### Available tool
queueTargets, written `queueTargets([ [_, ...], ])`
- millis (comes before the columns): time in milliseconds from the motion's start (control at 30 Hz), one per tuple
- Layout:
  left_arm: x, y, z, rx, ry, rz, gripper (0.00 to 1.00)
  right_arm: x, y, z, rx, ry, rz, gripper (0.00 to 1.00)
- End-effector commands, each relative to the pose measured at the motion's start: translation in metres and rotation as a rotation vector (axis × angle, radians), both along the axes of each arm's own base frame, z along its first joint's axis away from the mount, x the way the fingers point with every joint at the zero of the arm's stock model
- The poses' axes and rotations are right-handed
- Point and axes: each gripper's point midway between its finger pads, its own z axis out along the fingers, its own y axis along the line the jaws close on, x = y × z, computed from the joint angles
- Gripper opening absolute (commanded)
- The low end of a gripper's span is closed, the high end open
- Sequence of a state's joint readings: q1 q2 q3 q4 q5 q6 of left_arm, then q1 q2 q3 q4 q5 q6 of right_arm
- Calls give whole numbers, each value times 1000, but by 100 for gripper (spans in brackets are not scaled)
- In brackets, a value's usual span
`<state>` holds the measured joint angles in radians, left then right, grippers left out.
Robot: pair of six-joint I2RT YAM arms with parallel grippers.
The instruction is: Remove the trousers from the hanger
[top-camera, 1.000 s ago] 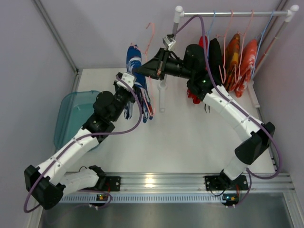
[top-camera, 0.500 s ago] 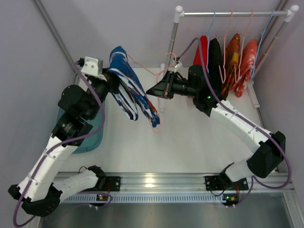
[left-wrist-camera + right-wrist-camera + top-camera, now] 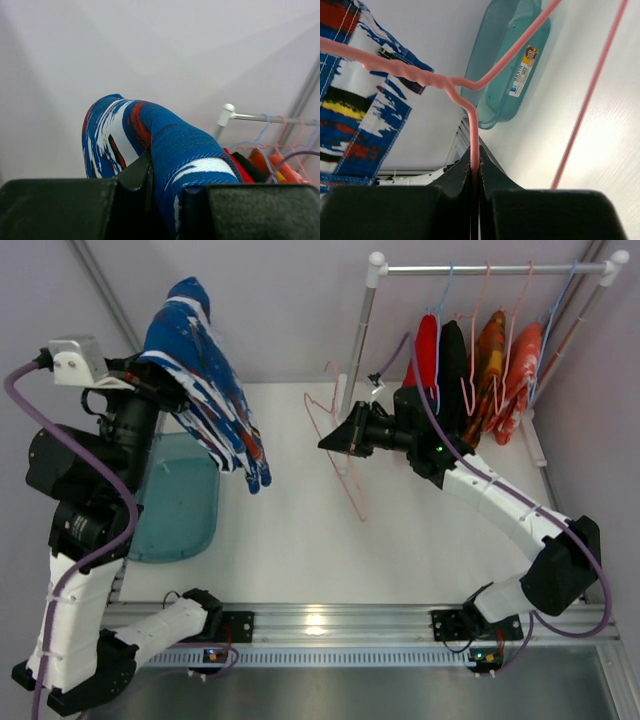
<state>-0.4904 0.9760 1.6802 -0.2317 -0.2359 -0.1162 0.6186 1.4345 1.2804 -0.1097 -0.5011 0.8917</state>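
The blue patterned trousers (image 3: 205,385) hang high at the left, clear of the hanger, draped down from my left gripper (image 3: 150,385), which is shut on their fabric (image 3: 175,150). The pink wire hanger (image 3: 335,445) dangles bare over the middle of the table. My right gripper (image 3: 335,440) is shut on the hanger's wire (image 3: 474,145) near the hook. In the right wrist view the trousers (image 3: 355,100) show at the left, apart from the hanger.
A teal plastic bin (image 3: 175,505) lies on the table (image 3: 400,540) under the left arm. At the back right a white rail (image 3: 490,268) carries red, black and orange garments (image 3: 480,360) on pink and light-blue hangers.
My left arm has swung up and to the left, pulling the trousers fully off the hanger. The right gripper has held on to the hanger, which has swung right and now hangs bare.
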Motion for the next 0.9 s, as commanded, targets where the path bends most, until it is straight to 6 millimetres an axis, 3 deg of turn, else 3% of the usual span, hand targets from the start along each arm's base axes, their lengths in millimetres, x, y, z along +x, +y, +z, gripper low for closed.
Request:
queueTargets([
  [0,-47,60,60,-106,-218,178,0,-7,-13,24,10,-106,2,0],
  [100,-62,103,48,-75,-215,393,0,-12,-15,29,11,-126,12,0],
  [133,-76,120,46,-72,-230,471,0,-14,-16,31,14,-132,15,0],
  [200,-79,143,25,-36,-188,616,0,-16,-17,33,14,-137,21,0],
  [233,-101,160,24,-44,-217,699,0,-17,-17,35,15,-141,22,0],
  [267,-110,169,20,-29,-224,762,0,-17,-17,35,14,-141,24,0],
  [300,-105,176,3,-14,-197,817,0,-18,-17,36,16,-145,27,0],
  [333,-130,187,1,-19,-234,895,0,-18,-17,35,15,-140,29,0],
  [400,-142,195,-15,6,-229,972,0,-19,-17,37,19,-142,31,0],
  [467,-156,208,-42,34,-198,1094,0,-20,-16,37,20,-138,38,0],
  [533,-158,220,-72,57,-139,1202,0,-22,-16,37,22,-132,51,0],
  [633,-180,232,-96,55,-125,1336,0,-26,-16,38,25,-134,68,0],
  [767,-180,243,-142,67,-55,1428,0,-29,-14,42,30,-141,90,0],
  [867,-180,252,-157,88,-39,1507,0,-28,-13,41,22,-149,104,0],
])
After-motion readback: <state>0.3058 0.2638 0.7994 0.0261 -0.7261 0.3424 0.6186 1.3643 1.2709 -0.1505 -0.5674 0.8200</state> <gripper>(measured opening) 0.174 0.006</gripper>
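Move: The left hand already holds the trousers clear of the hanger, high above the table. From it the teal bin lies about 17 cm to the left, level with it fore and aft, and some 57 cm down. The empty hanger is roughly 20 cm right, 4 cm ahead and 32 cm lower; the rack's left post stands about 20 cm right, 16 cm ahead, its middle some 28 cm lower. From the right hand, the bin is about 32 cm left, 4 cm back and 28 cm down. With the trousers still pinched in its fingers, the left hand swings about 25 cm left, pulling some 15 cm back and sinking nearly 20 cm, mostly in the later part. It turns counter-clockwise about 80 degrees to point left, and its path heads away from the hanger to the back-left side of the bin. The right hand keeps the empty hanger pinched, easing slightly back and up. ##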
